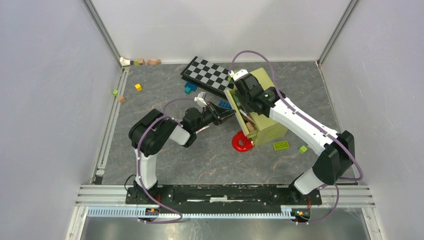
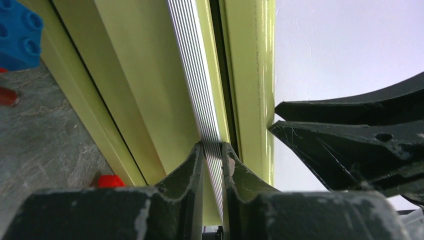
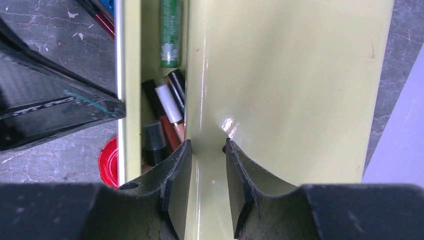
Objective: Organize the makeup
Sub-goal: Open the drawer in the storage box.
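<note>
A yellow-green case (image 1: 265,122) stands partly open on the table. Through its gap in the right wrist view I see makeup inside: a green tube (image 3: 170,32), a white-capped stick (image 3: 167,102) and dark-capped sticks (image 3: 154,140). My left gripper (image 2: 212,150) is shut on the silver ribbed strip (image 2: 192,60) along the case's front edge; in the top view it (image 1: 231,114) reaches in from the left. My right gripper (image 3: 206,145) is shut on the rounded edge of the case's lid (image 3: 280,70), and from above it (image 1: 243,102) sits over the case.
A red horseshoe piece (image 1: 242,142) lies against the case's near corner. A blue brick (image 2: 17,32) and loose pencils (image 3: 97,15) lie left of the case. A checkered board (image 1: 209,75) is behind it, a green brick (image 1: 280,145) to its right, small bricks (image 1: 137,87) at far left.
</note>
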Robot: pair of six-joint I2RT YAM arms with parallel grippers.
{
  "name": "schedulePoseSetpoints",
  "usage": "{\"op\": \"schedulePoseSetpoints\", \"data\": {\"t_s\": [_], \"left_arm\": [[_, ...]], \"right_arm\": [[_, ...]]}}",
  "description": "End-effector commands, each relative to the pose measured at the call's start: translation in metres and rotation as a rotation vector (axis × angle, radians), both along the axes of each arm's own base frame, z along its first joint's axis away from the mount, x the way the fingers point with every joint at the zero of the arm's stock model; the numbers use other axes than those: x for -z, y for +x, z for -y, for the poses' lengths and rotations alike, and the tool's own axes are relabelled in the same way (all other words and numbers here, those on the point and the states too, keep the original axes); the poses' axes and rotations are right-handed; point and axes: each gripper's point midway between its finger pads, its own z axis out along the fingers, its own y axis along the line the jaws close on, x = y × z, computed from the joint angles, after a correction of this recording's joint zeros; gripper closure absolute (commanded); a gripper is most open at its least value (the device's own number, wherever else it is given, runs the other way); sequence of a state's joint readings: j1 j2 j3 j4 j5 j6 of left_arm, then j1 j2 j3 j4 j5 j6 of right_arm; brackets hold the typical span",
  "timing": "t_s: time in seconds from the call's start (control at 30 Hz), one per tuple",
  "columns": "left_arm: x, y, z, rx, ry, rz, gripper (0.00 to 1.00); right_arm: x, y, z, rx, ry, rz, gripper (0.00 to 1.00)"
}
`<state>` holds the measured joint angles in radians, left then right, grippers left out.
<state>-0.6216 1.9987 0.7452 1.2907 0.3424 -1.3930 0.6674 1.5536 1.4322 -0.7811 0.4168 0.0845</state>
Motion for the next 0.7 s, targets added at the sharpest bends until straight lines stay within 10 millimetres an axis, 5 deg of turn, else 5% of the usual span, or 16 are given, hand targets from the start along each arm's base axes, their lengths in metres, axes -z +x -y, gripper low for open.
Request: {"op": "schedulePoseSetpoints", "data": {"t_s": [0.0,0.67], "left_arm": [[0.008,0.004,-0.026,-0.067,0.078,0.053,0.93],[0.014,-0.021,-0.072,-0.113,0.193,0.073,0.93]], "right_arm": [[0.005,0.001,0.015,0.049,-0.066,-0.015,0.63],[0.01,0.001,0.019,0.068,-0.082,-0.016,0.62]]}}
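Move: The drawer's metal-edged front is already in the left fingers, with the drawer part-way out. From that hand the storage box's middle lies about 13 cm right, 4 cm ahead and some 4 cm lower; the blue block is 4 cm left, 4 cm ahead, 8 cm down, and the red ring 14 cm back, 5 cm right, 9 cm down. The gripped strip is roughly 8 cm left of the right hand, level with it fore-and-aft, 4 cm below. The left hand keeps its pinch on the metal strip of the drawer front and draws it straight out of the storage box, about 5.5 cm to the left and some 2 cm back, sinking barely a centimetre while the wrist turns only some 5 degrees. Meanwhile the right hand stays put with its fingertips still at the front edge of the box's top, its opening unchanged, bracing the box against the pull. ##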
